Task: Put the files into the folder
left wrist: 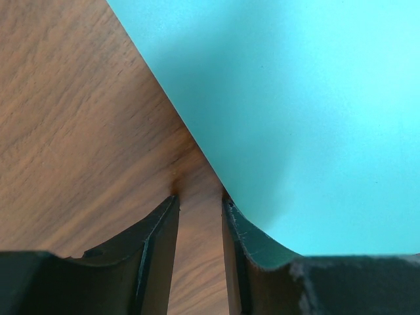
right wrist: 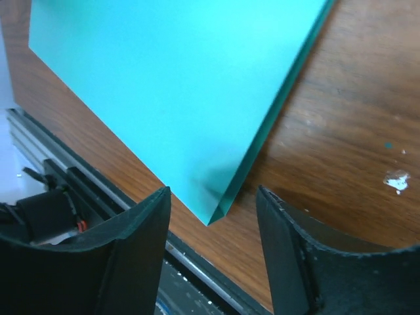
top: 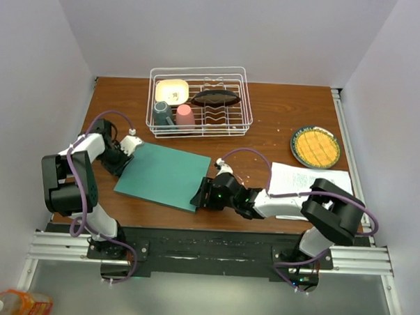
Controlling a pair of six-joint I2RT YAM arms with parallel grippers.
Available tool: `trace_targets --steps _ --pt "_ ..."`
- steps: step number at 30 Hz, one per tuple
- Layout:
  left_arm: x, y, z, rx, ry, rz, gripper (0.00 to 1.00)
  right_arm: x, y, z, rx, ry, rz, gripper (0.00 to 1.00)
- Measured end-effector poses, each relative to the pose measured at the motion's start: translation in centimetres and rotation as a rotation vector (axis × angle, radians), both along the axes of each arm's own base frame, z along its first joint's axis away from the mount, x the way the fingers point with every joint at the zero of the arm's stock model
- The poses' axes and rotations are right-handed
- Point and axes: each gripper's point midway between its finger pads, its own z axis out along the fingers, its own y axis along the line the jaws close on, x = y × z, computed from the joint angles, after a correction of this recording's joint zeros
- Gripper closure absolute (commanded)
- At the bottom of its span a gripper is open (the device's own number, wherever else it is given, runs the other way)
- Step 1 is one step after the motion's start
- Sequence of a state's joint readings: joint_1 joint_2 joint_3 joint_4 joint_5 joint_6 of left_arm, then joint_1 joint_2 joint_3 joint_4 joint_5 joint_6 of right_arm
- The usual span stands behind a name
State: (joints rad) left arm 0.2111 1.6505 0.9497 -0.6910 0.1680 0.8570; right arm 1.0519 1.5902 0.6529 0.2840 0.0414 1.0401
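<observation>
The teal-green folder [top: 164, 175] lies flat and closed on the wooden table. My left gripper [top: 131, 153] is at its far left edge; in the left wrist view its fingers [left wrist: 200, 197] stand a little apart with only bare wood between them, the right finger against the folder's edge [left wrist: 295, 118]. My right gripper [top: 203, 195] is at the folder's near right corner; in the right wrist view it [right wrist: 213, 193] is open wide, with that corner [right wrist: 197, 118] between the fingers and untouched. The files [top: 308, 181], white printed sheets, lie at the right, partly under my right arm.
A white wire dish rack [top: 200, 101] with cups, a bowl and a dark dish stands at the back. A plate with a yellow round item [top: 315, 147] is at the right. The metal rail [right wrist: 72, 177] runs along the table's near edge.
</observation>
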Motion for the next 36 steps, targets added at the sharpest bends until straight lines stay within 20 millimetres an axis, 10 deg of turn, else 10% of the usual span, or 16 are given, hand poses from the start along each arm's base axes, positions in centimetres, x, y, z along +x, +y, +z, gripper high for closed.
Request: trace_targets --steps 10,24,29,36 --pt "-0.3 -0.4 0.0 0.001 0.015 -0.016 0.62 -0.1 0.5 0.3 0.134 0.059 -0.025 0.64" --pt "-0.6 -0.4 0.0 0.014 0.018 -0.026 0.63 -0.3 2.1 -1.4 0.219 0.138 -0.002 0.69" --pt "-0.7 -0.2 -0.1 0.033 0.014 -0.043 0.63 0.1 3.3 -1.9 0.331 0.178 -0.001 0.98" --pt "-1.1 -0.7 0.1 0.020 0.020 -0.059 0.61 -0.6 2.7 0.5 0.460 0.166 0.016 1.00"
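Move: The folder's near right corner, where the right fingers will shut, lies about 2 cm to the right hand's left, 2 cm back and 3 cm below it. The folder's middle is some 15 cm left and 9 cm ahead of that hand; the files lie about 40 cm to its right and 5 cm farther out, and the dish rack stands roughly 36 cm ahead, 2 cm left. From the left hand, low beside the folder's left edge, that corner is about 31 cm right and 15 cm back. The right hand works left into the folder's near right corner, some 3.5 cm across while dipping nearly 2 cm, its fingers tilting up about 25 degrees from a downward slant to almost level; as it comes up again and draws about 1 cm back left-to-right, the half-open fingers shut fully and pinch the corner of the top cover. The left hand stays low with its right finger against the folder's left edge, bracing it and easing back only about a centimetre, its opening unchanged. ##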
